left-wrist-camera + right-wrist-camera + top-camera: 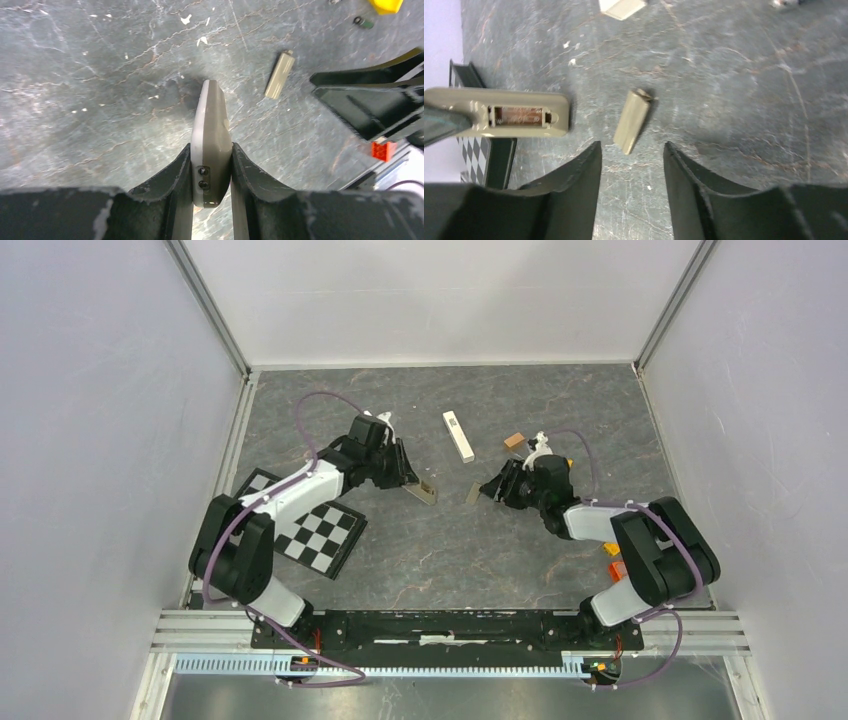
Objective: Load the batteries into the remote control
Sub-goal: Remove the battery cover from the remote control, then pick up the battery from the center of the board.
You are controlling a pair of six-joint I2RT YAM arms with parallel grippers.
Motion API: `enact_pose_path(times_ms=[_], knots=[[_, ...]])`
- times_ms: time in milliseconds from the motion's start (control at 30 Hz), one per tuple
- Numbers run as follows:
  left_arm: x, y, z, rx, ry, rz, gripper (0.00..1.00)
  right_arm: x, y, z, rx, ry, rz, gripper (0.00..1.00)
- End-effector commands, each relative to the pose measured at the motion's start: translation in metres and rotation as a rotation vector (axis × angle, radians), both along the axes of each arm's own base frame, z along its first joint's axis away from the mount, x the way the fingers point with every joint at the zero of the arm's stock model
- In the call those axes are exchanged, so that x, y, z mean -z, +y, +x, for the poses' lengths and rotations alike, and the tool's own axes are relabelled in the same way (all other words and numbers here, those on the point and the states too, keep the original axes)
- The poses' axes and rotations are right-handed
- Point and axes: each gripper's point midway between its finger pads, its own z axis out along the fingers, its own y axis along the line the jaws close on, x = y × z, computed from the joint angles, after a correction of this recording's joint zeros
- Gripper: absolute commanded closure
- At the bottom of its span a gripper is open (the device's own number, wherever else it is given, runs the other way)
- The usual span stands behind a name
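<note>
My left gripper [211,147] [412,480] is shut on the remote control [212,127], which it holds edge-up above the table, white face left and grey-olive back right. In the right wrist view the remote [499,116] shows its open battery recess [519,116], reddish-brown inside; whether a battery sits there I cannot tell. The loose grey-olive cover [633,121] [279,76] lies flat on the table. My right gripper [632,146] [490,490] stands open just short of the cover, with nothing between its fingers. One dark greenish battery [363,22] lies far off beside a yellow piece [386,5].
A long white bar [458,435] and a brown block [514,440] lie behind the grippers. A checkerboard plate [315,530] sits by the left arm. Orange bits [615,562] lie beside the right arm. Grey walls close in the table on three sides.
</note>
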Motion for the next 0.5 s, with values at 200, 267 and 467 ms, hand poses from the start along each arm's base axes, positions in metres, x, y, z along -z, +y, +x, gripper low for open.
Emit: enact_pose_path(times_ms=[200,267,467], knots=[[-0.081,-0.018,-0.057,0.534,-0.104,-0.086,0.98,-0.145,0.063,-0.025,-0.567,-0.640,0.180,0.18],[-0.099,-0.014,-0.072,0.628,-0.147,-0.088,0.98,-0.164,0.069,-0.035,-0.629,-0.712,0.219,0.17],[-0.147,0.001,-0.097,0.827,-0.421,-0.040,0.98,-0.199,0.093,-0.077,-0.852,-0.835,0.316,0.15]])
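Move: The remote control, held cover-side open in the left fingers, has its middle about 4 cm right of the left hand, 2 cm back and 2 cm below. From the right hand it lies roughly 13 cm left, level fore and aft, 3 cm higher. The loose battery cover lies about 2 cm left of the right hand, 1 cm back, 3 cm below. On the table some 4 cm below the right hand, a second remote lies 12 cm ahead and 6 cm left, and a wooden block 11 cm ahead, 6 cm right. The remote control, still gripped by the left hand, is carried up about 10 cm and back 7 cm while that wrist swings clockwise. From just above the cover the right hand climbs some 15 cm, going left and a little back towards the remote, opening wide as its fingers tip up and turn counter-clockwise, roughly 35 degrees each. ##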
